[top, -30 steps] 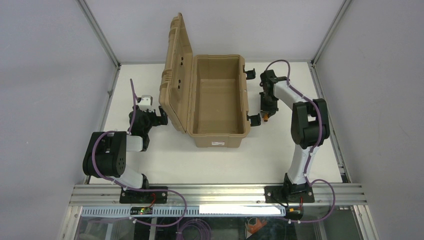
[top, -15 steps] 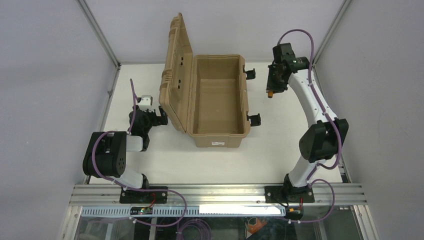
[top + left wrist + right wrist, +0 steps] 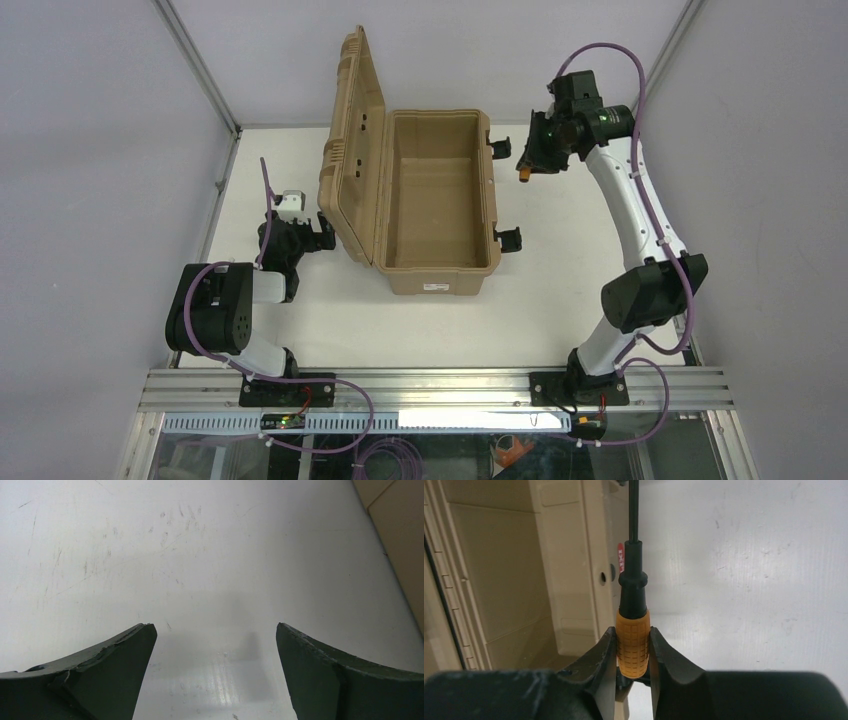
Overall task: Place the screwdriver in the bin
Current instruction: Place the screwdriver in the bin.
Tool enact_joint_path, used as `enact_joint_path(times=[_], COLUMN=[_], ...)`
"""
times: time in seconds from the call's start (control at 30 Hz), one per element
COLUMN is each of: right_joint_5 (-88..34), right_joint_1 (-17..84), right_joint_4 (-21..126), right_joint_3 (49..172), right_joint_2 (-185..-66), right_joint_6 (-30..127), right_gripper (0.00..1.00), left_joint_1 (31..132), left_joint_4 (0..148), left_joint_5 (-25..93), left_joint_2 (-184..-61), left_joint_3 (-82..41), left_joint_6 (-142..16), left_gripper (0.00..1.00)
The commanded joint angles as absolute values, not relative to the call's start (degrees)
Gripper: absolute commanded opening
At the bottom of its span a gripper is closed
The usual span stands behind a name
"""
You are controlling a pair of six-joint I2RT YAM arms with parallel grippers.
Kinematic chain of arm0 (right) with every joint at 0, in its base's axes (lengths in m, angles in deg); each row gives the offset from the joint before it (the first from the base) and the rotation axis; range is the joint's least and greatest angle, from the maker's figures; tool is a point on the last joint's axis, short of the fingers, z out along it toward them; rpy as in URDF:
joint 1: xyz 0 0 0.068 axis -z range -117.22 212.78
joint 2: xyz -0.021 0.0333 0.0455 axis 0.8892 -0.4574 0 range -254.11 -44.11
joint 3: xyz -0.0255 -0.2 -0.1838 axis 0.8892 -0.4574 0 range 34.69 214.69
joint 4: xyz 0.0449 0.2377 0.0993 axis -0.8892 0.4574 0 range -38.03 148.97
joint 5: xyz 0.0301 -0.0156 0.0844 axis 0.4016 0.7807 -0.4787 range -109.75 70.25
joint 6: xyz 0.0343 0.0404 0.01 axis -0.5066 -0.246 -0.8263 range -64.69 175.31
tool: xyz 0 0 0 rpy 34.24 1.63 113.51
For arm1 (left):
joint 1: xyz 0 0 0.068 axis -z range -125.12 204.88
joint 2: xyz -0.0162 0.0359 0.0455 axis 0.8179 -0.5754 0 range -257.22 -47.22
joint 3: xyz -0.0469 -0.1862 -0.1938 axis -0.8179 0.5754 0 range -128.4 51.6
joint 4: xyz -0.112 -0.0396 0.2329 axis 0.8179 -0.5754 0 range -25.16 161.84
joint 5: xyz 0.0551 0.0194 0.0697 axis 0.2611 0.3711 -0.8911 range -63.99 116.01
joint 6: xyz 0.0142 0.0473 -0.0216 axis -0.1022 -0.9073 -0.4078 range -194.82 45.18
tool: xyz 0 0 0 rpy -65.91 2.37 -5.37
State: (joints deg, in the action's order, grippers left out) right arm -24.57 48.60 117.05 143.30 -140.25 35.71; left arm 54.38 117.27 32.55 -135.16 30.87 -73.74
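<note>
The bin (image 3: 437, 262) is a tan hard-plastic case, open, with its ribbed lid (image 3: 352, 140) standing up on the left. Its inside looks empty. My right gripper (image 3: 532, 160) is shut on the screwdriver (image 3: 632, 641), pinching its orange handle, with the black shaft pointing away. It is held in the air beside the bin's right rim, near the far black latch (image 3: 498, 148). In the right wrist view the bin wall (image 3: 569, 570) is to the left of the screwdriver. My left gripper (image 3: 212, 645) is open and empty, low over the white table, left of the lid.
A second black latch (image 3: 510, 239) sticks out from the bin's right side nearer the front. The bin's edge (image 3: 400, 535) shows at the far right of the left wrist view. Grey walls and aluminium posts enclose the white table (image 3: 560, 300).
My right arm has lifted the screwdriver from the table by the near latch, carried it up and back, then a little left towards the bin's rim. The left arm has not moved.
</note>
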Motion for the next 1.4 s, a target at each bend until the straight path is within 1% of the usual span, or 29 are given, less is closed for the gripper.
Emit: enact_joint_path(times=[0.0,0.2,0.63,0.97,1.37], right_joint_5=[-24.3,-20.4,-12.7,-8.5,-8.5], right_joint_1=[44.2,39.1,29.5,25.7,24.1], right_joint_4=[118.4,119.8,120.3,119.2,114.2], right_joint_3=[148.5,154.0,161.0,161.0,158.6], right_joint_2=[-139.7,-144.5,-156.3,-164.7,-172.8], right_joint_6=[32.6,30.2,26.0,23.7,22.5], right_gripper=[0.08,0.08,0.08,0.08,0.09], left_joint_1=[54.0,54.0,54.0,54.0,54.0], left_joint_4=[120.4,120.3,120.4,120.4,120.4], left_joint_5=[33.9,33.9,33.9,33.9,33.9], left_joint_2=[-133.5,-133.5,-133.5,-133.5,-133.5], left_joint_3=[30.9,30.9,30.9,30.9,30.9], left_joint_6=[-73.1,-73.1,-73.1,-73.1,-73.1], left_gripper=[0.99,0.99,0.99,0.99,0.99])
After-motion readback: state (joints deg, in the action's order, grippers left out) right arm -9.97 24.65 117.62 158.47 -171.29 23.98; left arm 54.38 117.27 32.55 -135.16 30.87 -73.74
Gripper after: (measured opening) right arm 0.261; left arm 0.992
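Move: The right hand holds the screwdriver; the open bin's middle lies about 16 cm to its left, 3 cm ahead and 17 cm below. The bin's near latch is roughly 7 cm back and 1 cm left, its far latch 11 cm ahead and 2 cm left, both some 13 cm lower. The upright lid stands about 33 cm left, 3 cm ahead and 5 cm lower. From the left hand, the bin's middle is about 31 cm right, 3 cm ahead and 5 cm above. The right hand carries the still-pinched screwdriver about 17 cm left over the rim, then down into the bin. ##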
